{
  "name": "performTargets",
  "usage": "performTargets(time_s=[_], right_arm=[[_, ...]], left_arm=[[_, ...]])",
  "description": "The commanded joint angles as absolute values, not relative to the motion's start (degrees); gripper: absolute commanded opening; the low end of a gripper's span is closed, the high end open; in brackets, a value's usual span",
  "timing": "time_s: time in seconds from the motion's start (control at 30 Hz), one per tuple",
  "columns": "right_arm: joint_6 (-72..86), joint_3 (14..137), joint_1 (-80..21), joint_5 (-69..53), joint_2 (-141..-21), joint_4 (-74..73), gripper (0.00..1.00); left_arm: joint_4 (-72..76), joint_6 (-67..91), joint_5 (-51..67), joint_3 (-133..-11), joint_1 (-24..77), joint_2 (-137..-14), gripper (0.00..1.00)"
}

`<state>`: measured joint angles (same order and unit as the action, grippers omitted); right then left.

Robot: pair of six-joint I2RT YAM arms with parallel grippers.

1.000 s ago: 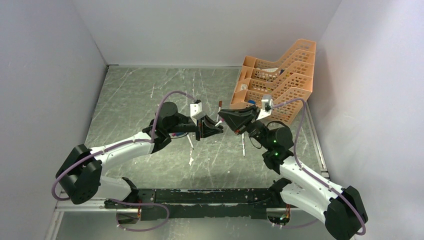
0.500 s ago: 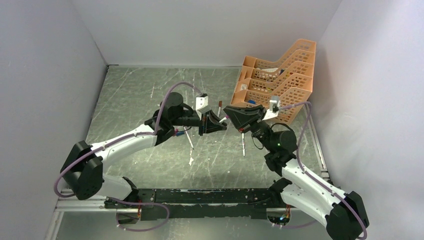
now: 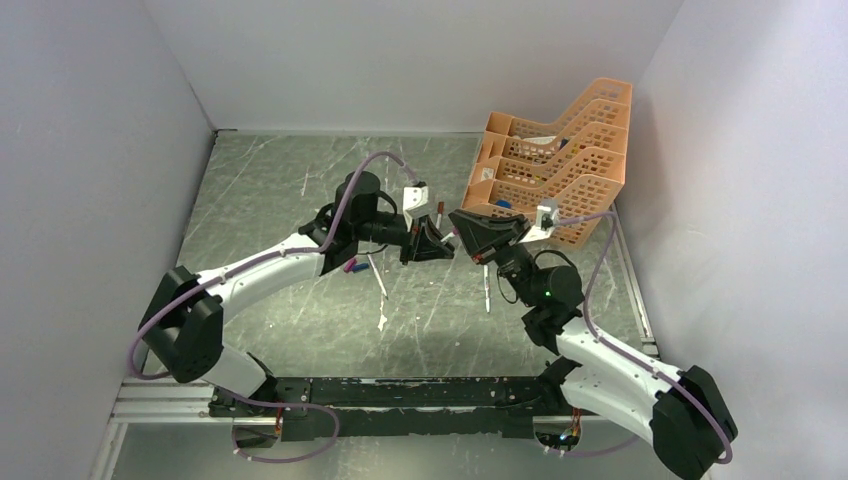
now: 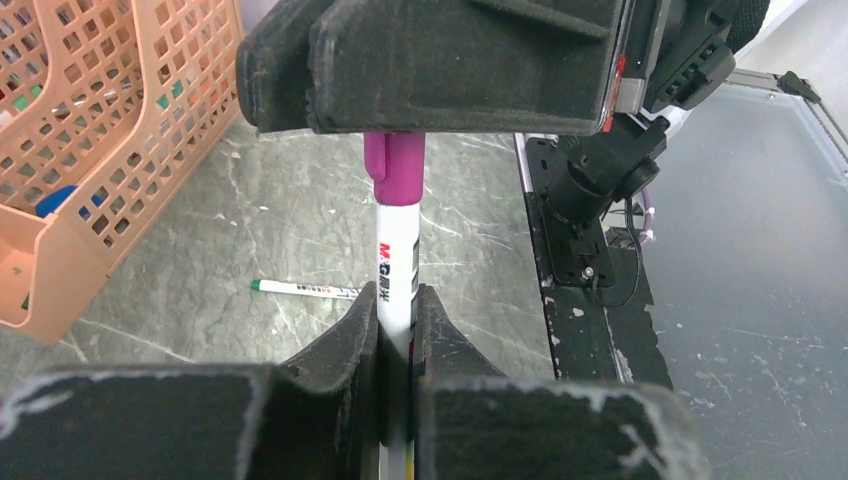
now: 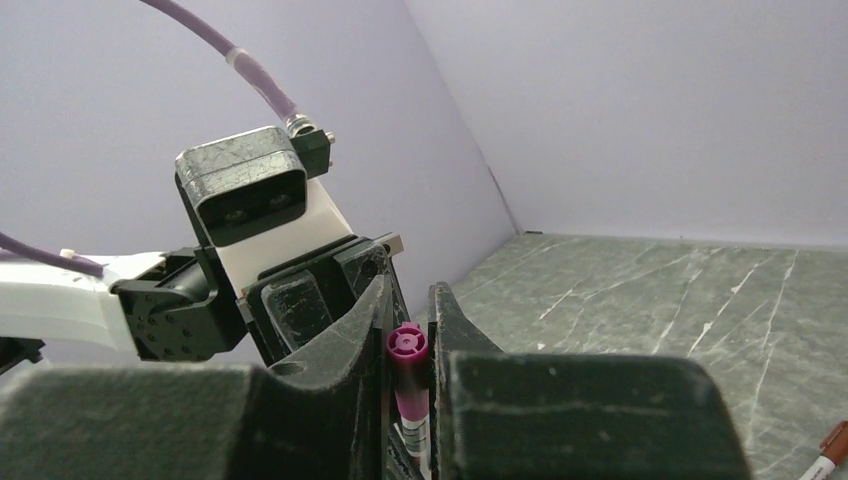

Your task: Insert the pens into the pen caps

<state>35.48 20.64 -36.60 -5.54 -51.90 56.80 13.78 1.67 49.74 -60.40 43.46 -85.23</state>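
Note:
My left gripper (image 4: 397,300) is shut on a white pen (image 4: 393,275) that points straight at the right gripper. A magenta pen cap (image 4: 394,165) sits over the pen's tip, and the dark fingers above it clamp its far end. In the right wrist view my right gripper (image 5: 410,300) is shut on that magenta cap (image 5: 408,345), end-on between its pads. From above, the left gripper (image 3: 437,243) and the right gripper (image 3: 462,232) meet nose to nose over the table's middle. Other pens (image 3: 378,278) (image 3: 487,290) lie on the table.
An orange mesh tray (image 3: 560,150) stands at the back right, close behind the right gripper. A pen with a red-brown cap (image 3: 439,213) lies just behind the grippers. Small pink and blue caps (image 3: 352,267) lie by the left forearm. A green-tipped pen (image 4: 305,290) lies below the grippers.
The left arm has shifted slightly right and back with its pen. The right gripper shifted slightly right, and the gap between the two grippers is about the same.

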Motion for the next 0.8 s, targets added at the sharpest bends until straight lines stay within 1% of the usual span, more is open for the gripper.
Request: performTargets(time_s=[0.0, 0.1, 0.2, 0.27, 0.3, 0.33, 0.4, 0.47, 0.57, 0.67, 0.77], right_arm=[[38.61, 15.15, -43.14, -20.96, -57.90, 42.69, 0.00], [40.38, 14.53, -43.16, -19.47, -55.73, 45.65, 0.00], [40.50, 16.42, -42.07, -16.88, -50.41, 43.94, 0.01], [39.97, 18.07, -40.98, -13.82, -46.27, 42.00, 0.16], [39.56, 19.27, -40.36, -11.16, -44.18, 39.93, 0.28], [39.01, 21.06, -39.78, -7.27, -41.76, 35.79, 0.33], [36.96, 24.74, -39.47, 5.14, -36.65, 24.53, 0.40], [34.40, 27.49, -39.47, 15.87, -30.53, 16.77, 0.41], [31.61, 30.79, -39.47, 27.29, -24.91, 6.06, 0.41], [30.86, 31.33, -39.50, 32.67, -21.43, -1.34, 0.39], [32.45, 29.95, -39.47, 32.50, -19.62, -4.94, 0.38]], left_arm=[[28.98, -0.28, 48.14, -70.54, 45.26, -84.81, 0.07], [28.08, -0.76, 47.79, -68.83, 45.23, -84.46, 0.07], [29.20, 0.31, 48.18, -63.21, 45.26, -82.68, 0.07], [29.24, 0.73, 48.44, -59.63, 45.22, -80.93, 0.07], [28.51, 0.55, 48.21, -58.24, 45.16, -80.39, 0.07], [27.46, 0.19, 47.87, -56.91, 45.17, -79.91, 0.07], [25.40, -0.22, 45.44, -54.71, 45.11, -79.56, 0.07], [26.36, 1.09, 42.52, -51.92, 44.93, -79.77, 0.07], [29.92, 5.45, 36.55, -49.11, 44.50, -82.09, 0.07], [28.32, 10.12, 28.66, -52.15, 44.21, -87.70, 0.07], [23.42, 13.74, 18.10, -57.99, 44.27, -93.21, 0.07]])
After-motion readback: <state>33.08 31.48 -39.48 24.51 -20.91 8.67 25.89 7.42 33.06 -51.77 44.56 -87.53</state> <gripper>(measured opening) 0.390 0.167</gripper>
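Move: The left gripper holds the white pen with its upper end already in the magenta cap, which sits in the right fingers about 7 cm above the left hand, 3 cm farther out and 1 cm to its right. From the right hand, the pen's middle lies some 6 cm below, 3 cm back and 1 cm left. The green pen lies 6 cm ahead of the left hand and 11 cm right; the brown-capped pen is 20 cm straight ahead, both roughly 24 cm below. Keep the left grip shut on the pen and hold cap and pen together briefly, then open the right fingers to let go of the magenta cap. Draw the right gripper off to its right about 12 cm, rising some 4 cm and swinging clockwise. Finish by carrying the left hand with the pen down 5 cm and forward 4, turning it counter-clockwise. ##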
